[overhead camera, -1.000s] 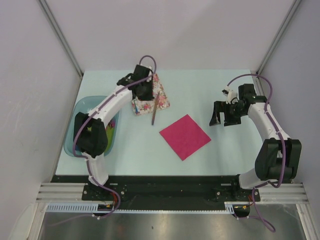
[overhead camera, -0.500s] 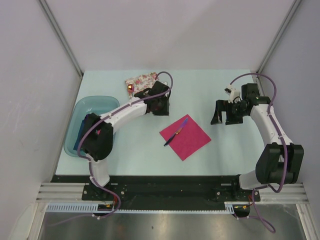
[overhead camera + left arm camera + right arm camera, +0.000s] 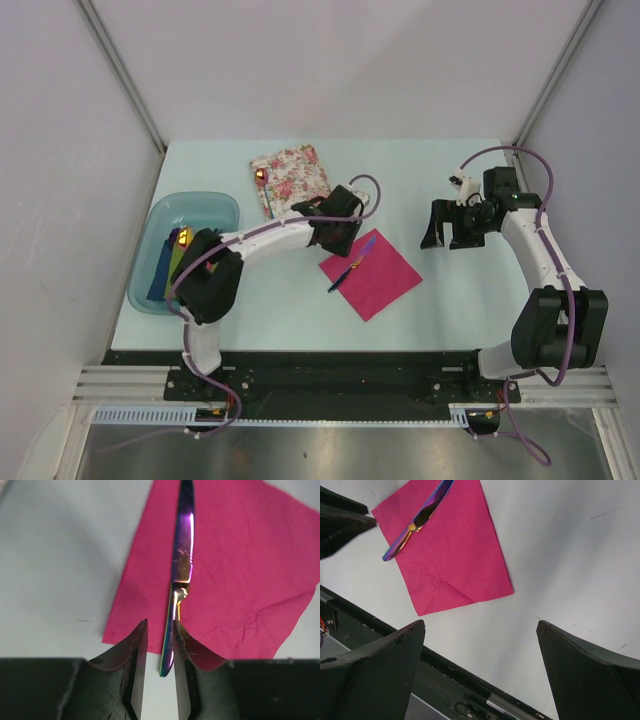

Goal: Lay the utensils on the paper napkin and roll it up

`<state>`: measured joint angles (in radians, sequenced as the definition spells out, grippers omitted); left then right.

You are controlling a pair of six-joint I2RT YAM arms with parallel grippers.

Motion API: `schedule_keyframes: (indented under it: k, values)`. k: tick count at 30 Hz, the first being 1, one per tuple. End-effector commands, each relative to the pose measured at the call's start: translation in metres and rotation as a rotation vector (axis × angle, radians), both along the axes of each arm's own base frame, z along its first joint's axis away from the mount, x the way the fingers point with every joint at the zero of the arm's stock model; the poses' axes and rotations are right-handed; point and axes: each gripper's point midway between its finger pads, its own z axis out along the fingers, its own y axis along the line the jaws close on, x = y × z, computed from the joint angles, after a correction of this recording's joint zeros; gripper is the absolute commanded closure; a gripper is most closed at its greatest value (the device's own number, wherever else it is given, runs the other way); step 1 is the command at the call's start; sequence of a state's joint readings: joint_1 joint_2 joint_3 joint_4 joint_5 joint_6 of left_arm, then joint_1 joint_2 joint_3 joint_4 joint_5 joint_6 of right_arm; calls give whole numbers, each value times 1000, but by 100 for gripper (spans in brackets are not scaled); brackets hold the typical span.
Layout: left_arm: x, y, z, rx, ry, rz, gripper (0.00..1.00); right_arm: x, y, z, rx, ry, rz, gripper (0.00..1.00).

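The paper napkin (image 3: 378,278) (image 3: 240,580) (image 3: 455,555) lies flat as a magenta square at mid-table. One utensil, an iridescent purple-blue knife (image 3: 352,262) (image 3: 182,560) (image 3: 420,517), rests across its left corner with the handle end poking off the edge. My left gripper (image 3: 338,240) (image 3: 160,625) hovers over that handle end, jaws narrowly open and the handle loose below them. A red-orange spoon bowl (image 3: 262,174) shows at the floral napkin's left edge. My right gripper (image 3: 445,235) (image 3: 481,625) stands wide open and empty, right of the pink napkin.
A white floral napkin (image 3: 295,175) lies at the back, left of centre. A clear blue bin (image 3: 190,200) with coloured rolled napkins sits at the table's left edge. The black front rail (image 3: 445,680) runs below the right gripper.
My left arm swung from the floral napkin over to the pink napkin. The knife went from the gripper to lying on the pink napkin, and the left jaws opened. The right arm barely moved.
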<state>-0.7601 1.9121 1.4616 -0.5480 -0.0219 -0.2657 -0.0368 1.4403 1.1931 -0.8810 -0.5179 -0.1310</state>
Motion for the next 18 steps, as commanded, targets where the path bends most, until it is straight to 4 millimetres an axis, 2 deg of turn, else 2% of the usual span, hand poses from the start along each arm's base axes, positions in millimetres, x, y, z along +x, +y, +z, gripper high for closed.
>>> schedule_keyframes:
  k: [1,7,18]
  values:
    - [-11,-13,-15,51,12,-111,69,5,4,11,27,-44,2,0]
    - [-19,-24,-30,78,34,-148,67,5,4,10,28,-39,4,0]
    - [-14,-28,-46,118,41,-167,66,5,5,9,34,-38,7,0]
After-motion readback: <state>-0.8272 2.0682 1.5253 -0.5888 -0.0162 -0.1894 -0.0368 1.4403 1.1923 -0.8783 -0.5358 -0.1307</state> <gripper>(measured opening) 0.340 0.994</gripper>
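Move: The knife already lies loose on the paper napkin, its middle about 4 cm to the right of the left hand, 1 cm back and 6 cm below. The napkin's middle is roughly 9 cm right and 3 cm back; the floral cloth lies about 19 cm ahead and 10 cm left, the other utensil on it some 15 cm ahead and 17 cm left. From the right hand, the knife is around 24 cm left, 1 cm ahead and 13 cm down. Towards the handle of the knife on the napkin, the left hand sinks about 5 cm, easing back and to the right by some 2 cm each, then all but stops with its partly open fingers on either side of the handle. The wrist turns slightly clockwise, around 10 degrees; the fingers don't close, and whether they touch the handle can't be seen. ##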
